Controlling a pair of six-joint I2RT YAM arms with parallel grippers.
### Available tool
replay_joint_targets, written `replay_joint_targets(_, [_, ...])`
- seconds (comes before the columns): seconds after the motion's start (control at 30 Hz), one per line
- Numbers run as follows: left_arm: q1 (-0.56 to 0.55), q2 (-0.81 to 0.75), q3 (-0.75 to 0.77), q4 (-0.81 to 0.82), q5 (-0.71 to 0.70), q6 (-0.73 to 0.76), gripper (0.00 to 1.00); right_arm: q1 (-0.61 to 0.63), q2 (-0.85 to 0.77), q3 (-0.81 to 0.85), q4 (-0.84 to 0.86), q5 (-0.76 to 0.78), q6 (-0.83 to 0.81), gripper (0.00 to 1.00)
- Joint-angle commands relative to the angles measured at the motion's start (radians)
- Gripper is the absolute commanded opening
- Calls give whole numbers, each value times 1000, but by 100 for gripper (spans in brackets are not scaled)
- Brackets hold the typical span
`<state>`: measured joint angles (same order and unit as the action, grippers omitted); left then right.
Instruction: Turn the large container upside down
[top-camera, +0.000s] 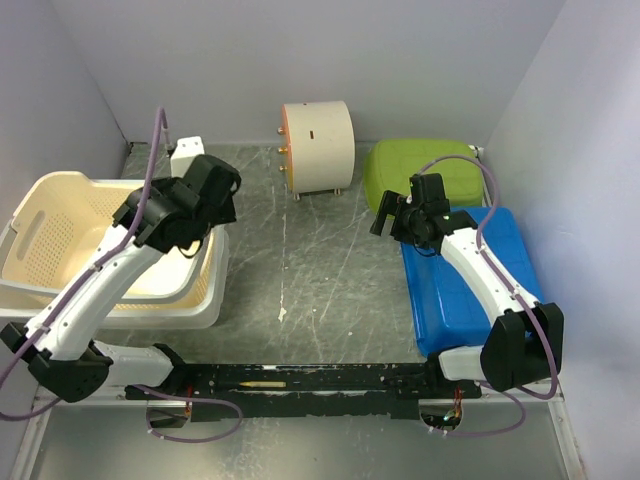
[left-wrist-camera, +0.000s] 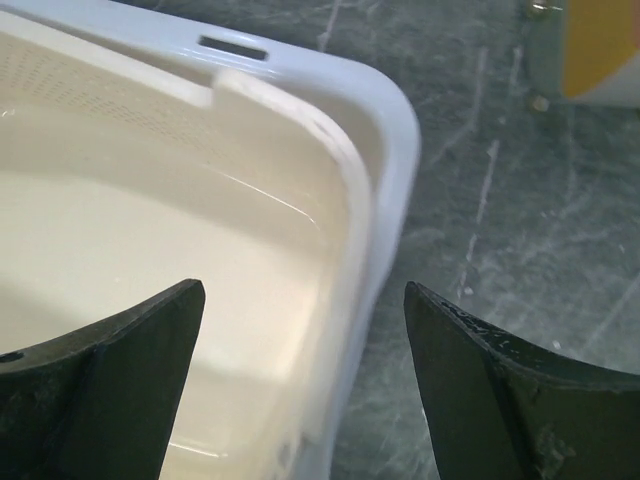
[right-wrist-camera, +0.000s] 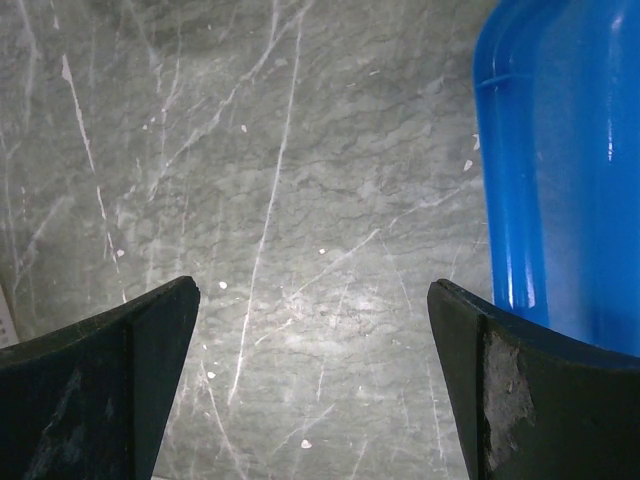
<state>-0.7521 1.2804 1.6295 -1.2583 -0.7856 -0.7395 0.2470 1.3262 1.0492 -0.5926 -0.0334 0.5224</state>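
Observation:
A large cream perforated basket (top-camera: 60, 230) sits open side up inside a white tub (top-camera: 215, 275) at the left. My left gripper (top-camera: 210, 200) is open and hovers over their right rim. In the left wrist view its jaws (left-wrist-camera: 305, 290) straddle the white tub's wall (left-wrist-camera: 395, 130) and the cream basket's rim (left-wrist-camera: 290, 110), one finger over the inside, one over the table, touching nothing. My right gripper (top-camera: 392, 215) is open and empty over bare table, just left of a blue container (top-camera: 470, 280) lying bottom up. In the right wrist view (right-wrist-camera: 313, 285) the blue wall (right-wrist-camera: 560, 150) is beside the right finger.
A green container (top-camera: 420, 170) lies bottom up at the back right. A white cylinder with an orange rim (top-camera: 315, 147) lies on its side at the back middle, also in the left wrist view (left-wrist-camera: 600, 50). Walls enclose the table.

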Motion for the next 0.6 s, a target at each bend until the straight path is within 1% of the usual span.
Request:
replay_joint_targets(0.0, [150, -1, -60, 209, 169, 167, 91, 0, 4, 9, 24, -18, 3, 100])
replay_joint_targets(0.1, [172, 32, -70, 214, 153, 167, 87, 0, -5, 4, 22, -9, 1, 100])
replay_joint_targets(0.2, [196, 36, -88, 261, 179, 198, 79, 1, -7, 0, 23, -7, -1, 100])
replay_joint_targets(0.33, [201, 41, -83, 297, 219, 225, 58, 1, 1, 6, 14, -5, -1, 100])
replay_joint_targets(0.43, [202, 59, -62, 281, 220, 237, 42, 1, 3, 9, 18, -10, 2, 100])
replay_joint_targets(0.57, [201, 62, -41, 276, 227, 265, 27, 0, 8, 17, 16, -12, 1, 100])
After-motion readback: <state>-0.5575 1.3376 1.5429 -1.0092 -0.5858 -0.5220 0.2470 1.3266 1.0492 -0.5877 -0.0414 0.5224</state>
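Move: The right rim of the cream basket, near its far corner, is about 6 cm ahead of the left hand, straight in front and some 4 cm below. The nested white bin's far right corner lies about 10 cm ahead, 1 cm right and 8 cm down; the drum's middle is roughly 17 cm ahead, 23 cm right and 20 cm down. From the right hand the same basket rim is level in reach, about 38 cm left and 13 cm higher. Reaching forward about 5 cm and sinking some 3 cm, the left hand brings its open fingers down astride the cream basket's right rim, one inside the basket and one outside. It drifts slightly left, then returns, barely turning the wrist, while the fingers close from nearly wide open to about a third, narrowing around the rim; whether they grip it can't be told. ##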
